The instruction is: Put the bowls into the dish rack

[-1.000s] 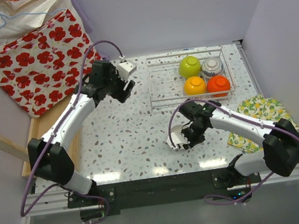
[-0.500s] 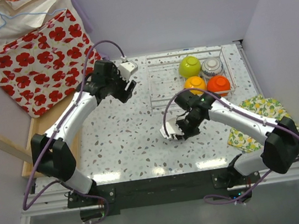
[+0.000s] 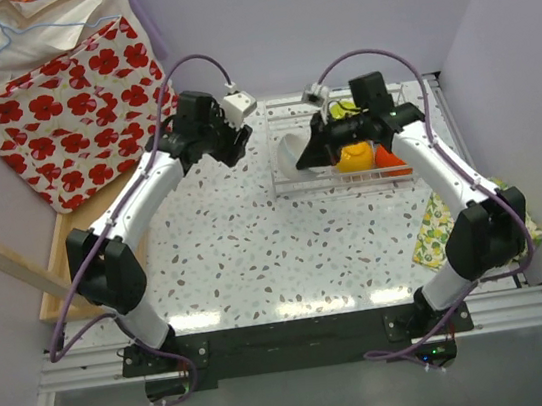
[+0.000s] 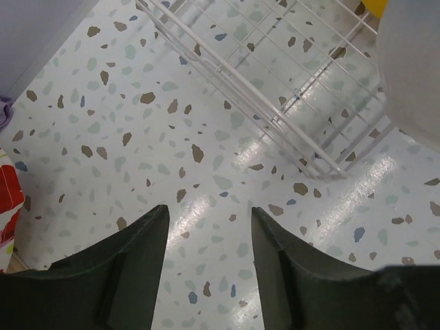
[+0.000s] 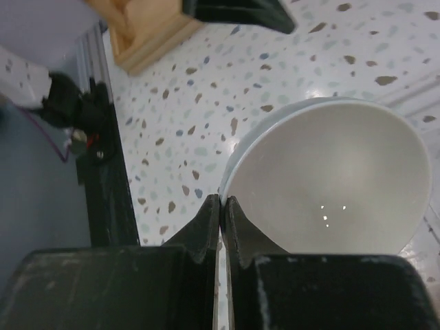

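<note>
My right gripper (image 3: 302, 158) is shut on the rim of a white bowl (image 3: 288, 154), holding it tilted over the left end of the white wire dish rack (image 3: 309, 117). In the right wrist view the fingertips (image 5: 221, 201) pinch the bowl's (image 5: 330, 179) edge. Inside the rack sit a lime green bowl (image 3: 344, 109), an orange-yellow bowl (image 3: 355, 159) and a red-orange bowl (image 3: 392, 157), partly hidden by the arm. My left gripper (image 3: 239, 145) hovers just left of the rack, open and empty (image 4: 210, 214), with the rack's corner (image 4: 275, 82) and the white bowl (image 4: 412, 62) ahead of it.
A red-flowered bag (image 3: 63, 91) leans at the back left. A flat wooden tray (image 3: 59, 255) lies along the table's left edge. A yellow patterned cloth (image 3: 454, 213) lies at the right, beside the right arm.
The right gripper closed on the white bowl at the table's front centre and carried it up and back to the rack's left end. The left gripper shifted right toward the rack, its jaws narrowing slightly.
</note>
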Tool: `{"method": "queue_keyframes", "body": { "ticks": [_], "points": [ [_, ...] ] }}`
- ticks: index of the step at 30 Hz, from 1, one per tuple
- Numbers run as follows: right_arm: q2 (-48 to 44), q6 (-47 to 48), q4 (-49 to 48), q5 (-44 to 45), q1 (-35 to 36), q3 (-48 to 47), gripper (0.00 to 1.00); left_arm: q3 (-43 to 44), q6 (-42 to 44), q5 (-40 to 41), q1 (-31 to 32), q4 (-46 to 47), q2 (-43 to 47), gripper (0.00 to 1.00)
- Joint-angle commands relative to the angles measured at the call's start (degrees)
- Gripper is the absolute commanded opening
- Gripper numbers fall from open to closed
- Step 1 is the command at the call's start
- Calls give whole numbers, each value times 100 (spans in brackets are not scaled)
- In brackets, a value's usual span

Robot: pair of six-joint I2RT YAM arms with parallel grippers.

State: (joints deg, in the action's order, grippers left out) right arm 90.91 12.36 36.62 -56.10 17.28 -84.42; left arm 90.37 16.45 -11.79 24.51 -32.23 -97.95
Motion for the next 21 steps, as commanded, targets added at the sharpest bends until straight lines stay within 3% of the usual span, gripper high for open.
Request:
{"method": "queue_keyframes", "body": {
  "ticks": [1,5,6,8,15,21],
  "points": [
    [-30,-3203,-2844,-886,-628,540,0,542,-194,81,36,164,-277,46],
    [-56,-3819,-3581,-947,-875,1014,0,728,-212,54,150,147,-549,4],
    [-48,-4046,-3635,-964,-927,1189,0,789,-203,89,185,147,-593,0],
    [40,-4284,-4048,-982,-1077,1322,0,859,-195,81,290,138,-724,0],
    [523,-6427,-6226,-868,-1683,2052,0,1290,-19,194,704,68,-1129,0],
    [1023,-6894,-6887,-859,-1719,2158,0,1510,166,361,959,24,-1367,0]
  ]
}}
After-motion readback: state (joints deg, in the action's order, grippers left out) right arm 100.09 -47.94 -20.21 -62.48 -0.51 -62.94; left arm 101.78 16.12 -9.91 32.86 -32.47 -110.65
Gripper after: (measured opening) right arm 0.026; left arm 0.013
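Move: The right hand, pinching the white bowl's rim, has the free rack spot for it about 14 cm ahead, 5 cm right and 20 below. Beside that spot, the yellow bowl lies 13 cm ahead and 13 right of this hand, the green bowl 12 cm beyond the yellow one. From the open left hand the white bowl is level ahead and 15 cm right; the rack's near left corner is 2 cm back, 10 right and 16 below. Right hand brings the white bowl about 13 cm forward-right and down towards yellow bowl; left shuts empty, shifting right. ##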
